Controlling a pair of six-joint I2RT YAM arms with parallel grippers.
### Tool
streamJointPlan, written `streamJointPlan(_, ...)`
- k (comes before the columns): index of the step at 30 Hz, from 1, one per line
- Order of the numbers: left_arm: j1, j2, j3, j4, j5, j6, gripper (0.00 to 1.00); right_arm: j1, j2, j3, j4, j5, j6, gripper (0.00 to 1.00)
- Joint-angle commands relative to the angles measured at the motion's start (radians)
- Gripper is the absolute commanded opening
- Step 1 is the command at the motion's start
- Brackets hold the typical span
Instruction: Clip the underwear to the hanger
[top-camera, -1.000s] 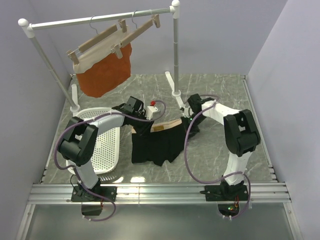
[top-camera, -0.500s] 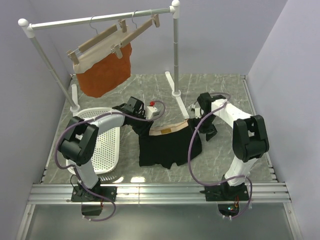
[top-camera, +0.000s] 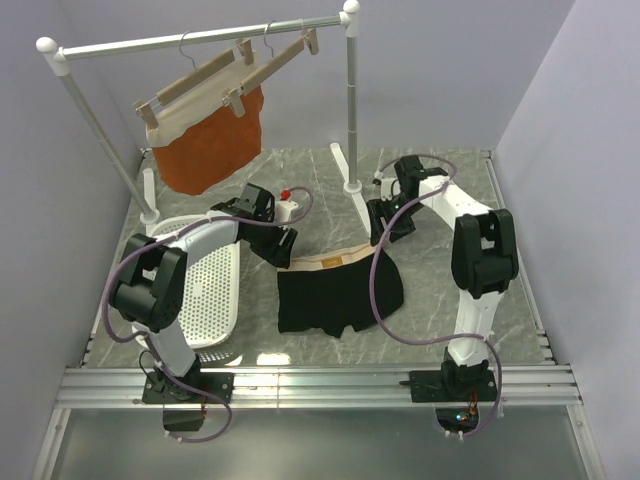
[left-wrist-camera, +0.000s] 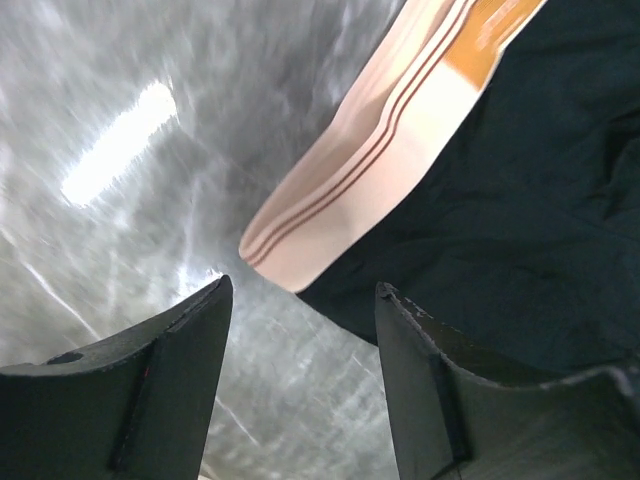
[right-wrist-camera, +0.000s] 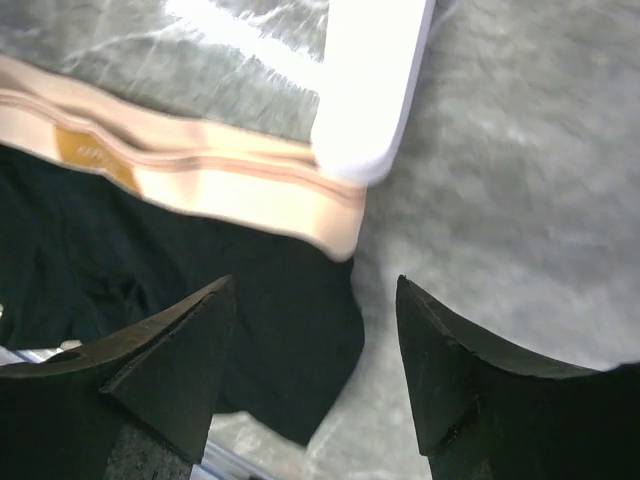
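The black underwear (top-camera: 338, 298) lies flat on the table, its tan waistband (top-camera: 330, 262) facing the back. My left gripper (top-camera: 284, 246) is open and empty, just off the waistband's left end. My right gripper (top-camera: 386, 230) is open and empty, just off its right end. The left wrist view shows the waistband's end (left-wrist-camera: 390, 150) and black fabric (left-wrist-camera: 520, 200) beyond the open gripper (left-wrist-camera: 300, 300). The right wrist view shows the waistband (right-wrist-camera: 200, 165) beyond the open gripper (right-wrist-camera: 315, 290). The bare wooden hanger (top-camera: 283, 58) hangs on the rail at the back.
A twin hanger holding a rust-orange garment (top-camera: 210, 140) hangs left of it. The rack's right pole (top-camera: 352, 100) and white foot (top-camera: 343, 165) stand just behind the underwear; the foot also shows in the right wrist view (right-wrist-camera: 370, 80). A white basket (top-camera: 215, 300) lies at the left.
The two grippers pulled the bunched underwear out flat, then let go of the waistband. Both have drawn back toward the rear and now stand open.
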Motion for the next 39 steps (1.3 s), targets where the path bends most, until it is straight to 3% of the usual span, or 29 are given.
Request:
streamJointPlan(1, 0.012, 0.025, 0.029, -0.070, -0.032, -0.084, 0.65, -0.004, 0.038, 0.018, 0.072, -0.049, 0.012, 0.72)
streamJointPlan(10, 0.035, 0.071, 0.007, -0.064, 0.011, -0.140, 0.59, -0.005, 0.058, -0.050, 0.154, -0.044, 0.015, 0.71)
streamJointPlan(19, 0.046, 0.157, 0.040, -0.018, 0.058, -0.164, 0.45, -0.011, 0.107, -0.020, 0.160, -0.104, 0.022, 0.54)
streamJointPlan(22, 0.050, 0.171, 0.038, 0.011, 0.064, -0.167, 0.30, -0.011, 0.115, -0.017, 0.170, -0.115, 0.024, 0.35)
streamJointPlan(23, 0.052, 0.174, 0.038, 0.017, 0.069, -0.167, 0.24, -0.013, 0.118, -0.017, 0.167, -0.122, 0.025, 0.21)
streamJointPlan(24, 0.053, 0.176, 0.040, 0.019, 0.075, -0.167, 0.21, -0.016, 0.118, -0.017, 0.164, -0.125, 0.028, 0.00)
streamJointPlan(25, 0.053, 0.173, 0.044, 0.018, 0.080, -0.167, 0.17, -0.019, 0.112, -0.025, 0.164, -0.131, 0.030, 0.00)
streamJointPlan(27, 0.055, 0.144, 0.046, 0.014, 0.090, -0.167, 0.02, -0.036, 0.060, -0.048, 0.173, -0.165, 0.032, 0.00)
streamJointPlan(28, 0.058, 0.124, 0.041, 0.014, 0.097, -0.167, 0.00, -0.039, 0.031, -0.082, 0.178, -0.173, 0.029, 0.00)
streamJointPlan(32, 0.058, -0.031, 0.015, 0.004, 0.112, -0.138, 0.00, -0.064, -0.243, -0.206, 0.195, -0.230, -0.005, 0.00)
streamJointPlan(36, 0.046, -0.345, -0.080, 0.008, 0.150, -0.052, 0.00, -0.065, -0.523, -0.358, 0.177, -0.256, -0.074, 0.00)
streamJointPlan(39, 0.020, -0.589, -0.231, 0.013, 0.156, 0.018, 0.00, -0.065, -0.742, -0.506, 0.152, -0.253, -0.152, 0.00)
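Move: The underwear lies on the table with its waistband running between the hands. The waistband's left end is almost directly below the left hand, some 4 cm down. From the right hand, the waistband's right end is roughly 4 cm down, 2 cm left and 1 cm ahead. The white rack foot sits 10 cm ahead and 5 cm left of that hand, some 6 cm lower. The basket is about 20 cm left and 5 cm back of the left hand, some 5 cm lower. Down first, both open hands sink about 4 cm onto the two ends of the waistband, the left swinging slightly back and left before returning, and each shuts its fingers and pinches its end. Then both rise fast together, some 13 cm, drawing back as well, the right more so, while their fingertips swing inward and forward. ##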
